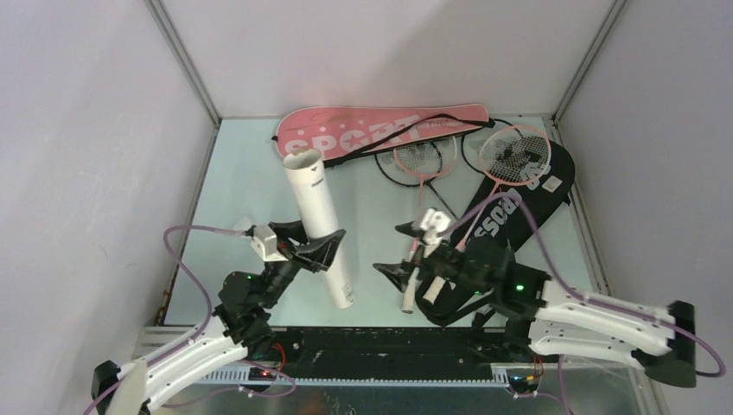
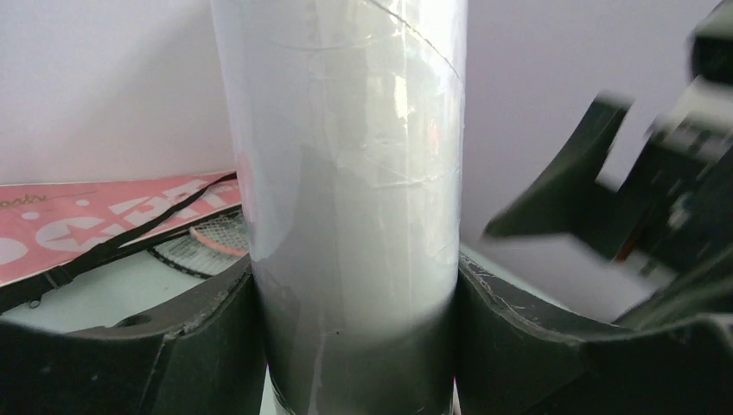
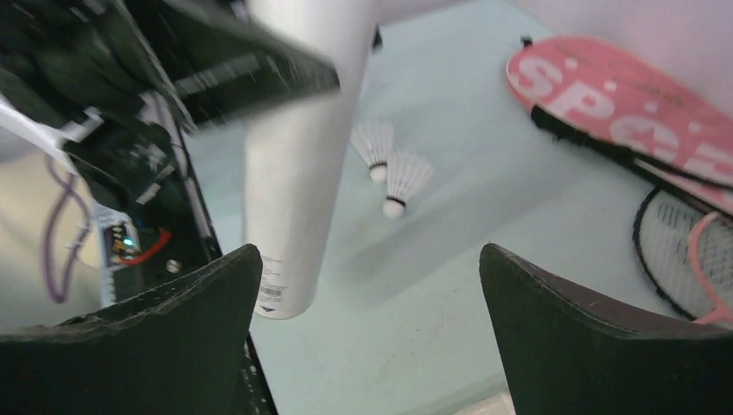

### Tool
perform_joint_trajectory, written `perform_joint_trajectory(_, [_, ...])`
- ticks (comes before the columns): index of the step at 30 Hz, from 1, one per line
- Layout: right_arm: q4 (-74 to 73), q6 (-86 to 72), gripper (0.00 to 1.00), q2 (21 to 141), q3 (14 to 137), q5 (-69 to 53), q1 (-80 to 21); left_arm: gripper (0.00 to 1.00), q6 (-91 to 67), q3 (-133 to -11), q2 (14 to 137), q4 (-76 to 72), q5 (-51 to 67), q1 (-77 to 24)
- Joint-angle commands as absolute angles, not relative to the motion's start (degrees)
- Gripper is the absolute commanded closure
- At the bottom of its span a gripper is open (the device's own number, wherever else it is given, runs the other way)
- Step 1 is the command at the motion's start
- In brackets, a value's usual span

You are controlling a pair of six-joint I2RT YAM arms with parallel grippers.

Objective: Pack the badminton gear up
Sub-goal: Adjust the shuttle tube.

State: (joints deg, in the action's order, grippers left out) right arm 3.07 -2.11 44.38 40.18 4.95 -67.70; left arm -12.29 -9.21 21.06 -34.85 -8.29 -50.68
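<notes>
My left gripper (image 1: 316,252) is shut on the long translucent white tube (image 1: 318,226), holding it tilted with its open end up and its base near the table. In the left wrist view the tube (image 2: 346,199) fills the gap between both fingers. My right gripper (image 1: 399,252) is open and empty just right of the tube, and my right gripper (image 3: 372,328) frames the tube and two shuttlecocks on the table. Two white feather shuttlecocks (image 3: 391,169) lie beyond the tube (image 3: 298,164). The pink "SPORT" bag (image 1: 372,130) lies at the back and the black bag (image 1: 510,206) along the right side, with pink rackets (image 1: 515,156) and black rackets (image 1: 391,169) between them.
White walls with metal corner posts (image 1: 186,65) close in the table on three sides. A white racket handle (image 1: 406,296) lies below my right gripper. The black rail (image 1: 380,341) with the arm bases runs along the near edge. Purple cables (image 1: 186,259) loop by both arms.
</notes>
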Motion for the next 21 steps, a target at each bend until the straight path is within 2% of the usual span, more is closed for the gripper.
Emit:
perform_joint_trajectory(1, [18.56,-1.01,0.01,52.12,38.85,8.42,-68.89,0.63,-19.46,-13.7,23.6,-41.77,-11.13,-50.67])
perform_joint_trajectory(4, [24.71,-0.66,0.01,56.08,38.8,9.21,-69.72,0.64,-17.53,-13.66,26.33,-43.13,-2.43,-50.67])
perform_joint_trajectory(14, [28.51,-6.6,0.01,51.31,37.5,-2.56,-69.6,0.64,-11.8,-9.2,28.3,-48.6,13.42,-50.66])
perform_joint_trajectory(21, [37.29,-6.8,0.01,55.89,37.0,-6.09,-69.5,0.64,-10.77,-9.0,29.4,-49.93,26.76,-50.63])
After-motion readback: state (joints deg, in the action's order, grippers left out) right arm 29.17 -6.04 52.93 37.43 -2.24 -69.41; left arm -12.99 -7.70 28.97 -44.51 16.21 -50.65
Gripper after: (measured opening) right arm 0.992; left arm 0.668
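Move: The shuttle tube, gripped near its middle by the left fingers and leaning forward-left at the top, stands about 16 cm left of the open right gripper and 3 cm ahead, roughly level in height. From the left hand, the right gripper is therefore 16 cm to the right and 3 cm back. A racket handle lies some 22 cm below the right hand, 4 cm ahead and 3 cm right; two shuttlecocks lie on the table about 17 cm ahead of the left hand and 10 cm left. Back and to the right, about 5 cm each way after a small lift, the left hand brings the tube towards the right gripper, turning clockwise some 25 degrees with its grip kept. Meanwhile the right hand dips, then rises above its starting height while shifting about 5 cm left towards the tube, fingers tipping upward and staying wide open. ##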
